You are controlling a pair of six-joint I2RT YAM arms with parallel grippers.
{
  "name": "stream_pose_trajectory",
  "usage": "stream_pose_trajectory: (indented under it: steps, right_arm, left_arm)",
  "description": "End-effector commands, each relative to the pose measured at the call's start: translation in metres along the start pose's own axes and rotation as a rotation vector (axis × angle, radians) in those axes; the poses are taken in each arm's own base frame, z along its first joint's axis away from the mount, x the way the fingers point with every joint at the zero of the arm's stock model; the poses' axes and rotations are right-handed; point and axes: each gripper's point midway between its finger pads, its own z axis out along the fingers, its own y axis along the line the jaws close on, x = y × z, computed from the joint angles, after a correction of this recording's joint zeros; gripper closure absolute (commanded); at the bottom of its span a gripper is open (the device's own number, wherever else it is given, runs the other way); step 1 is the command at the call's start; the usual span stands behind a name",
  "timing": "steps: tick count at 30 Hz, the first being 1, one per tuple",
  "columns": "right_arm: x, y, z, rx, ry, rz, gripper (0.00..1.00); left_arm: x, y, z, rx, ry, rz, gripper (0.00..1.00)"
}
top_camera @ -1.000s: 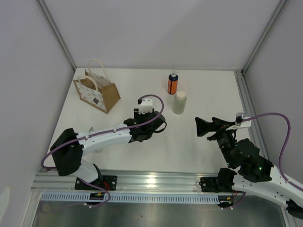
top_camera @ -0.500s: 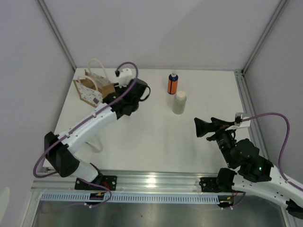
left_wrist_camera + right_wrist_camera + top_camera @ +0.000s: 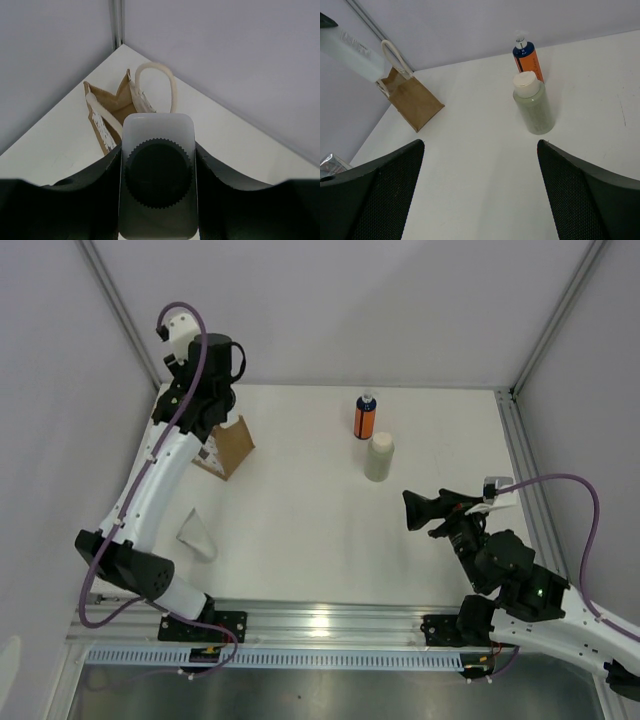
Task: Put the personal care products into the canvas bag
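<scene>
My left gripper point(image 3: 157, 150) is shut on a white bottle with a dark ribbed cap point(image 3: 157, 177), held in the air above the canvas bag point(image 3: 116, 107). The bag's brown mouth is open below, with one cream handle point(image 3: 156, 82) standing up. From above, the raised left arm point(image 3: 203, 400) covers most of the bag point(image 3: 233, 446). The orange bottle with a blue cap point(image 3: 365, 416) and the cream-white cylinder point(image 3: 379, 457) stand at the back centre. My right gripper point(image 3: 480, 142) is open with nothing in it, held high above the table and pointing at those two bottles point(image 3: 534, 105).
A small silvery-white packet point(image 3: 195, 531) lies on the table at the near left. White walls with metal corner posts point(image 3: 128, 320) close in the back and sides. An aluminium rail point(image 3: 330, 625) runs along the near edge.
The left arm has swung from the table's middle up to the back left corner, carrying the white bottle over the bag. The right gripper has drifted slightly left, still open.
</scene>
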Motion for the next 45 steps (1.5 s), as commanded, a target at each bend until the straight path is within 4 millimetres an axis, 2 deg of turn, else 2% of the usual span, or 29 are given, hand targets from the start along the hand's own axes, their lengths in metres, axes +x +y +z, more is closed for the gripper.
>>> stream_pose_trajectory:
  steps: [1, 6, 7, 8, 9, 18, 20, 24, 28, 31, 32, 34, 35, 36, 38, 40, 45]
  right_arm:
    - [-0.003, 0.006, 0.002, -0.013, -0.013, 0.023, 0.01]
    - [-0.002, 0.009, 0.003, -0.023, -0.005, 0.02, 0.01]
    - [-0.002, 0.009, 0.003, -0.024, -0.005, 0.02, 0.01]
    - [-0.002, 0.009, 0.003, -0.024, -0.005, 0.018, 0.01]
    - [-0.002, 0.009, 0.003, -0.024, -0.005, 0.017, 0.01]
    - [0.001, 0.012, 0.003, -0.037, 0.008, 0.012, 0.01]
    - [0.003, 0.015, 0.004, -0.043, 0.013, 0.011, 0.01]
    - [0.005, 0.017, 0.005, -0.048, 0.025, 0.004, 0.01]
    - [0.006, 0.02, 0.005, -0.066, 0.033, 0.014, 0.01]
    - [0.007, 0.024, 0.004, -0.085, 0.04, 0.022, 0.01]
    - [0.007, 0.026, 0.004, -0.095, 0.044, 0.027, 0.01]
    - [0.008, 0.026, 0.004, -0.097, 0.045, 0.027, 0.01]
    - [0.008, 0.025, 0.004, -0.092, 0.045, 0.024, 0.01]
    - [0.008, 0.024, 0.004, -0.086, 0.043, 0.021, 0.01]
    - [0.009, 0.022, 0.005, -0.074, 0.04, 0.016, 0.01]
    - [0.009, 0.023, 0.006, -0.074, 0.042, 0.014, 0.01]
    - [0.012, 0.027, 0.006, -0.091, 0.053, 0.015, 0.01]
  left_arm:
    - [-0.072, -0.007, 0.004, 0.025, -0.146, -0.142, 1.0]
    - [-0.088, 0.004, 0.038, -0.009, -0.164, -0.148, 1.0]
    - [-0.102, 0.008, 0.041, -0.013, -0.191, -0.164, 1.0]
    - [-0.098, 0.006, 0.053, -0.024, -0.184, -0.149, 1.0]
    - [-0.114, 0.009, 0.053, -0.024, -0.211, -0.162, 1.0]
    - [-0.105, 0.014, 0.104, -0.044, -0.195, -0.143, 1.0]
    - [-0.106, 0.016, 0.11, -0.053, -0.201, -0.145, 1.0]
    - [-0.094, 0.021, 0.126, -0.079, -0.173, -0.162, 1.0]
    - [-0.063, 0.033, 0.143, -0.143, -0.105, -0.135, 1.0]
    - [-0.053, 0.042, 0.149, -0.172, -0.089, -0.122, 1.0]
    - [-0.055, 0.042, 0.149, -0.168, -0.099, -0.133, 1.0]
    - [-0.043, 0.047, 0.155, -0.176, -0.086, -0.124, 1.0]
    - [-0.038, 0.043, 0.159, -0.147, -0.075, -0.136, 1.0]
    - [-0.037, 0.042, 0.162, -0.13, -0.067, -0.145, 1.0]
    - [-0.034, 0.056, 0.172, -0.151, -0.056, -0.177, 1.0]
    - [-0.031, 0.06, 0.179, -0.155, -0.057, -0.171, 1.0]
    - [-0.021, 0.056, 0.192, -0.133, -0.053, -0.152, 1.0]
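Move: The canvas bag, where I am taking the white bottle already in my left hand, has its middle about 9 cm ahead, 8 cm to the left and 29 cm below that hand. The clear pouch stands some 18 cm behind the hand and 8 cm left, 34 cm lower; the orange pump bottle is about 13 cm ahead and 33 cm right, 30 cm down. From my right hand the bag lies roughly 30 cm ahead and 45 cm left, 22 cm below. With the white bottle still gripped cap up, I swing my left hand forward and left, some 10 cm each way, over the bag, rising slightly at first. Then I sink it about 12 cm, easing farther left, to bring the bottle's lower end down between the handles into the mouth. The wrist tips down and turns counter-clockwise about 10 degrees. My open, empty right hand drifts a little left. ##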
